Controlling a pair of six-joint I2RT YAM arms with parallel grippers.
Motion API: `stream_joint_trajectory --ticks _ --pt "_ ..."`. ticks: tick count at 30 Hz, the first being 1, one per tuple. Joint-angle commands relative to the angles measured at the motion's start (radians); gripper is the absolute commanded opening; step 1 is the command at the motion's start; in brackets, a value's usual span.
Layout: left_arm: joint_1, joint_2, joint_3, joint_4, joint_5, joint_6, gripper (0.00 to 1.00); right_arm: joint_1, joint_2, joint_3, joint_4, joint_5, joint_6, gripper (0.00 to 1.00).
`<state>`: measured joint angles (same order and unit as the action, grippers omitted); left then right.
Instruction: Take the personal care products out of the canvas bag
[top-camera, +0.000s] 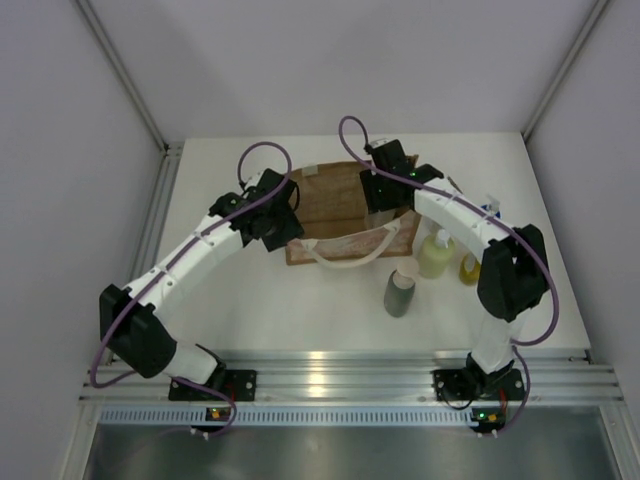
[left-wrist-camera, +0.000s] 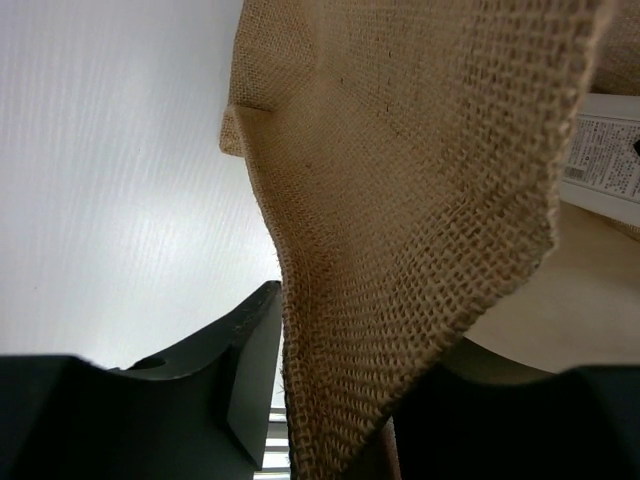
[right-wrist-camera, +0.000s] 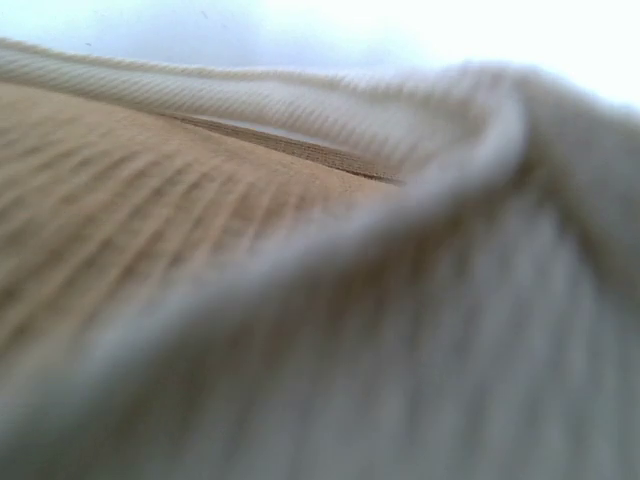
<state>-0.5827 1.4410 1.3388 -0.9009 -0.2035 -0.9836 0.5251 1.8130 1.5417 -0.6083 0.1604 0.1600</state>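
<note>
The brown canvas bag (top-camera: 335, 195) lies mid-table, its white rope handle (top-camera: 350, 260) toward me. My left gripper (top-camera: 283, 222) is at the bag's left edge; in the left wrist view it (left-wrist-camera: 340, 400) is partly open around a fold of the woven cloth (left-wrist-camera: 420, 200). A white printed item (left-wrist-camera: 605, 160) shows inside the bag. My right gripper (top-camera: 385, 205) is down at the bag's right end, its fingers hidden. The right wrist view shows only blurred rope handle (right-wrist-camera: 400, 300) and cloth (right-wrist-camera: 150, 200). Outside the bag stand the grey cylinder (top-camera: 400, 290), the pale-yellow bottle (top-camera: 436, 255) and the amber bottle (top-camera: 469, 268).
A small white and blue item (top-camera: 490, 205) stands at the right behind my right arm. Grey walls close the table's far side and both sides. An aluminium rail (top-camera: 330, 380) runs along the near edge.
</note>
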Motion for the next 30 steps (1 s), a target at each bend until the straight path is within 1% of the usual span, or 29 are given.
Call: stream_joint_trajectory --ticks 1,5,9,10,12,13,19,20,29,30 --pt "0.006 0.007 0.045 -0.006 -0.025 0.017 0.49 -0.013 -0.115 0.115 0.006 -0.033 0.015 0.00" --pt "0.009 0.007 0.049 -0.006 -0.027 0.019 0.54 -0.013 -0.132 0.165 -0.027 -0.061 0.019 0.00" --pt "0.012 0.004 0.051 -0.006 -0.027 0.022 0.61 -0.011 -0.142 0.201 -0.050 -0.088 0.019 0.00" --pt "0.014 -0.001 0.051 -0.006 -0.028 0.020 0.66 -0.013 -0.145 0.207 -0.053 -0.093 0.019 0.00" --pt "0.015 -0.008 0.049 -0.006 -0.033 0.022 0.72 -0.013 -0.152 0.221 -0.062 -0.101 0.022 0.00" --pt "0.015 -0.014 0.053 -0.006 -0.036 0.022 0.77 -0.011 -0.156 0.227 -0.065 -0.110 0.024 0.00" --pt "0.024 -0.031 0.082 -0.007 -0.022 0.063 0.87 -0.007 -0.159 0.308 -0.131 -0.140 0.030 0.00" --pt "0.026 -0.042 0.086 -0.010 -0.023 0.068 0.99 -0.004 -0.161 0.334 -0.140 -0.140 0.030 0.00" --pt "0.027 -0.117 0.141 -0.030 -0.085 0.115 0.99 0.018 -0.195 0.471 -0.271 -0.157 0.041 0.00" --pt "0.027 -0.134 0.143 -0.030 -0.100 0.120 0.98 0.016 -0.208 0.478 -0.278 -0.192 0.044 0.00"
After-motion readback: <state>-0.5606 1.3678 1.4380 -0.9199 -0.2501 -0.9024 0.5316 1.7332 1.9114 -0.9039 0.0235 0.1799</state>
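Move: The right hand, down inside the canvas bag, already grips the upper end of the white bottle, whose middle is about 6 cm below it and some 1 cm ahead. The bag's middle lies about 6 cm to its left, level fore and aft. The lotion pump stands about 15 cm right and 9 cm back, the grey bottle 6 cm right and 18 cm back. The left hand has the bag's left rim between its fingers; the white bottle is about 20 cm to its right and 11 cm ahead. The right hand keeps its grip on the white bottle and draws it steadily up out of the bag by about 13 cm, easing only some 2 cm back and 2 cm left while the wrist rolls roughly 10 degrees, the hand's left side rising. Meanwhile the left hand stays almost in place as it opens from half to fully wide around the bag's left rim, then comes up off the rim by about 6 cm late on, its fingertips swinging slightly forward. ##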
